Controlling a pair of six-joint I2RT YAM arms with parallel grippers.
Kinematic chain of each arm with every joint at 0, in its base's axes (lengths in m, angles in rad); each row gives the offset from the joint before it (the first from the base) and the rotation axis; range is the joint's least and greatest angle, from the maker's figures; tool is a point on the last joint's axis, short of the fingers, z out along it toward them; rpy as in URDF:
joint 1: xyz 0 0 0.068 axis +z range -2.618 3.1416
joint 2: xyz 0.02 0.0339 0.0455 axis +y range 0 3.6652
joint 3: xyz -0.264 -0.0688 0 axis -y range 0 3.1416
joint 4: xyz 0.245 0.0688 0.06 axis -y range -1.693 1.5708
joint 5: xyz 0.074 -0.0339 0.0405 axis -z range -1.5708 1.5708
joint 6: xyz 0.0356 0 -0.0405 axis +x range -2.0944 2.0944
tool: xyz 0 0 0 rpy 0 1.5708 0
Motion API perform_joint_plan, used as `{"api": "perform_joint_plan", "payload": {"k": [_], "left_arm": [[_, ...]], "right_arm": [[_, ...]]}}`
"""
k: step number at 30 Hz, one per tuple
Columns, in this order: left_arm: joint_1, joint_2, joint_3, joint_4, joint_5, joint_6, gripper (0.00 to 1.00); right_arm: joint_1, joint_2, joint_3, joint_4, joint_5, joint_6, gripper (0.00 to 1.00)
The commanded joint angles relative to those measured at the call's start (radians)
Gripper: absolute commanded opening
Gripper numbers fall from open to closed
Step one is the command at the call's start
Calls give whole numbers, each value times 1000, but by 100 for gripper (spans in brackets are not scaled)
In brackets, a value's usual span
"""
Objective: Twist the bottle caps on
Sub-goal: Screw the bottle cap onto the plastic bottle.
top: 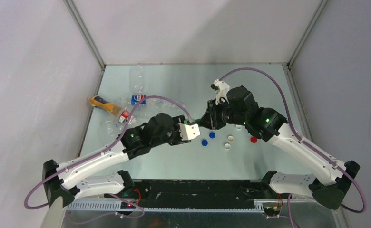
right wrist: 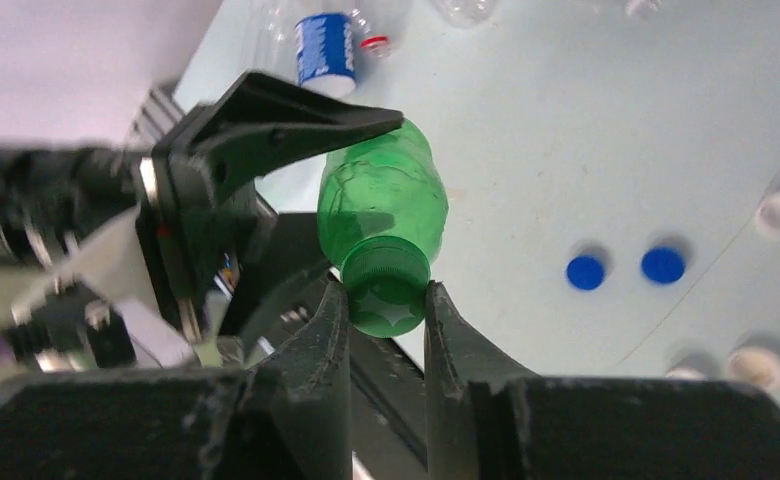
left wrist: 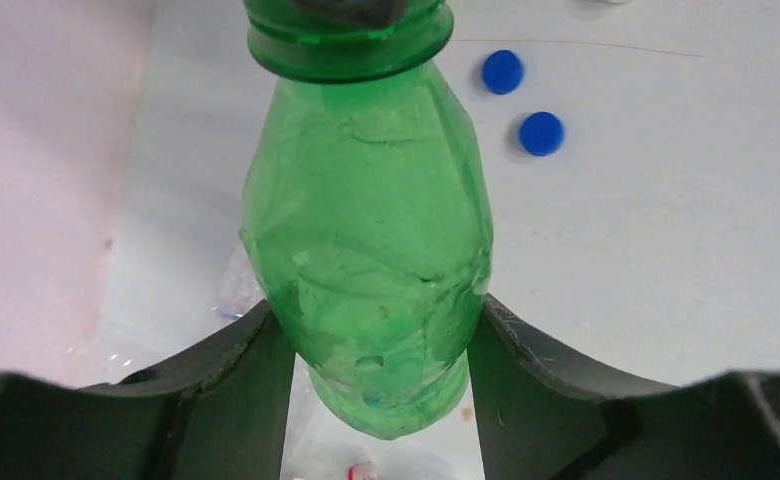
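My left gripper (left wrist: pixel 376 335) is shut on the lower body of the green bottle (left wrist: pixel 366 220) and holds it off the table, neck pointing at the right arm. On that neck sits a green cap (right wrist: pixel 388 292), and my right gripper (right wrist: pixel 387 300) is shut on it, one finger on each side. In the top view the two grippers (top: pixel 191 131) (top: pixel 206 118) meet at the table's middle, with the bottle almost hidden between them. Loose bottle caps lie to the right: two blue (top: pixel 212 135) (top: pixel 204 142), a cream one (top: pixel 230 138), two white ones (top: pixel 227 146) and a red one (top: pixel 254 139).
Other bottles lie at the back left: an orange-yellow one (top: pixel 102 104), a clear one with a blue label (top: pixel 138 99), one with a red-blue label (top: pixel 124 116) and a plain clear one (top: pixel 137 78). White walls enclose the table (top: pixel 269 85) on three sides.
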Motion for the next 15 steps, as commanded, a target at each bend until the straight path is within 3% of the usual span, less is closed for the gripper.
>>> {"api": "perform_joint_plan", "payload": {"k": [1, 4, 6, 8, 10, 15], "left_arm": [[-76, -53, 9, 267, -251, 17, 9], [-80, -45, 5, 246, -228, -11, 2], [-62, -39, 5, 208, -185, -25, 1], [-25, -35, 14, 153, -111, -48, 1], [15, -38, 15, 104, -19, -65, 1], [96, -46, 49, -21, 259, -36, 2]], "right_arm": [[16, 18, 8, -82, 375, 422, 0], [18, -3, 8, -22, 406, 400, 3], [19, -30, 8, 35, 397, 282, 16], [16, -64, 8, 79, 377, 78, 36], [9, -98, 8, 107, 328, -80, 46], [-2, -176, 8, 92, 43, -502, 53]]}}
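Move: The green cap already sits on the held green bottle's neck, between the right hand's closed fingers, practically at its hand point. From the left hand, which grips the bottle, the cap is about 8 cm right, 6 cm up and 1 cm back. Of the two blue caps on the table some 25 cm below the right hand, one lies about 2 cm right and 1 cm ahead, the other 5 cm right and 5 cm ahead. The green cap, still pinched, gets the last of the right hand's twist, roughly 15 degrees clockwise looking along the fingers onto it, while both hands drift slightly forward. Then the right fingers open and let go, and that hand draws up and to its right, about 5 cm off the cap, rolling back. The left hand keeps its hold, carrying the bottle forward and up by some 2 cm. ##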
